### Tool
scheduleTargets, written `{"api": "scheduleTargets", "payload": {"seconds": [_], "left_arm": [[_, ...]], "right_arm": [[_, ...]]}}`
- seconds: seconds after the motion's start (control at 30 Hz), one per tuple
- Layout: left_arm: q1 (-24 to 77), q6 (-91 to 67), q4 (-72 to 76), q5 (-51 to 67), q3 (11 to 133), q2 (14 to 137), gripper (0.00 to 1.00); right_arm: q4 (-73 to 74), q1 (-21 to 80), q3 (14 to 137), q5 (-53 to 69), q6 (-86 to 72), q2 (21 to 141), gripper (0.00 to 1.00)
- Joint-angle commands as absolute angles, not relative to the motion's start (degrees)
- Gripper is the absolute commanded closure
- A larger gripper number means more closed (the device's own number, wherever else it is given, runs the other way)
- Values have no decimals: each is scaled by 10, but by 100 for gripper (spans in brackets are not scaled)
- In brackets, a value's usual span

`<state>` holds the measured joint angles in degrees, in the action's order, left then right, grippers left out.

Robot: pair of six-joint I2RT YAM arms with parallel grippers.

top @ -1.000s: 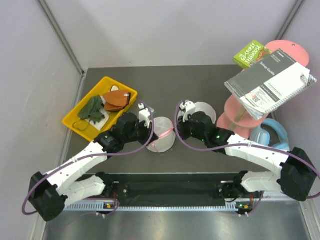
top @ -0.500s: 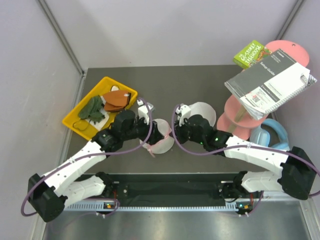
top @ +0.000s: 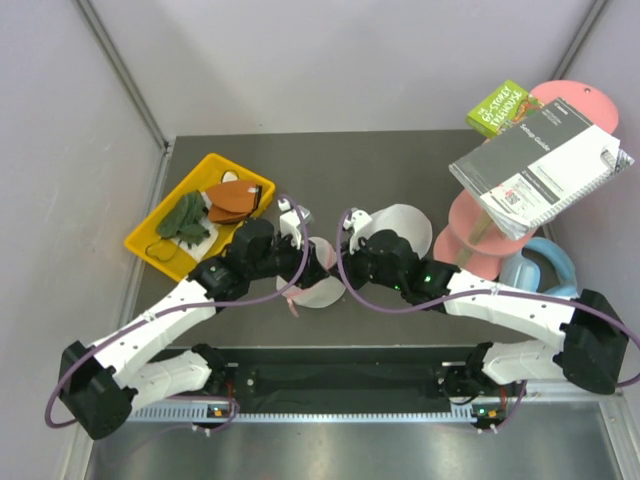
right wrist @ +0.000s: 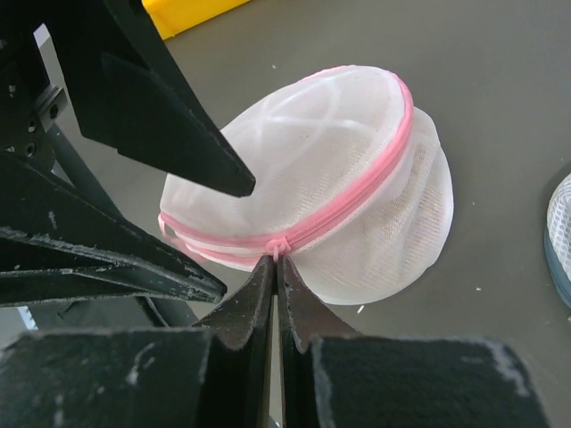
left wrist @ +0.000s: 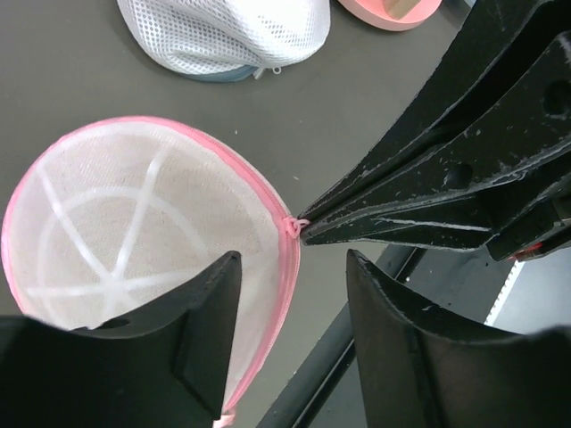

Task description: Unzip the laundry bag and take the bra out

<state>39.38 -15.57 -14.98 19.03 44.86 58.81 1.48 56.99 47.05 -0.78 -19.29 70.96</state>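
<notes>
The laundry bag (top: 322, 285), a white mesh dome with a pink zipper rim, lies tilted between both grippers. It fills the left wrist view (left wrist: 134, 232) and the right wrist view (right wrist: 357, 196). My right gripper (right wrist: 275, 263) is shut on the pink zipper pull (right wrist: 279, 244) at the bag's near edge. Left of the pull the pink rim splits into two lines. My left gripper (left wrist: 293, 267) is open, its jaws straddling the bag's rim, one finger (left wrist: 201, 330) over the mesh. No orange-yellow bra shows in any view.
A plain white mesh dome (top: 405, 225) lies just behind the right gripper. A yellow tray (top: 150, 245) at back left holds dark green cloth (top: 188, 215) and reddish-brown pieces (top: 232, 198). A pink stand (top: 470, 235) with a notebook (top: 540, 165) and blue headphones (top: 545, 265) stand on the right.
My right gripper has moved left with the zipper pull, closer to the left gripper. The bag has shifted a little toward the near edge and is more covered by both grippers.
</notes>
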Motion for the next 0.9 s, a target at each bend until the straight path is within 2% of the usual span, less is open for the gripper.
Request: {"api": "scheduleTargets", "payload": {"seconds": [0.0, 0.13, 0.53, 0.63, 0.87], "left_arm": [[394, -159, -130, 199, 439, 586, 48], [395, -160, -130, 202, 432, 586, 55], [394, -156, -126, 197, 411, 592, 57], [394, -165, -104, 203, 403, 596, 65], [394, -159, -102, 186, 403, 596, 94]], "right_arm": [[-2, 577, 503, -11, -199, 709, 100], [-2, 577, 503, -17, -200, 709, 100], [-2, 577, 504, -27, -207, 707, 100], [-2, 577, 505, -26, -208, 708, 100], [-2, 577, 502, -26, -211, 707, 100]]}}
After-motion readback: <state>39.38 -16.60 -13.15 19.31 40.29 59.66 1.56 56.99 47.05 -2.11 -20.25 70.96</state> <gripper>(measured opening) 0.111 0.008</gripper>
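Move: The stretch of pink zipper band the left fingers will shut on lies about 3 cm below the left hand, 1 cm back. The zipper pull, already pinched by the right fingers, sits some 2 cm ahead and 2 cm right of the left hand, 3 cm down; the band stretch is 2 cm back and 2 cm left of the right hand. The white mesh bag lies about 18 cm right and 9 cm ahead of the left hand, 8 cm lower. The left fingers close from about half open to nearly shut, pinching the pink zipper band right beside the pull. To get there the left hand sinks about 3 cm onto the band, easing back only slightly, its fingertips tipping down a few degrees. The right hand stays practically still and keeps its pinch on the zipper pull. ##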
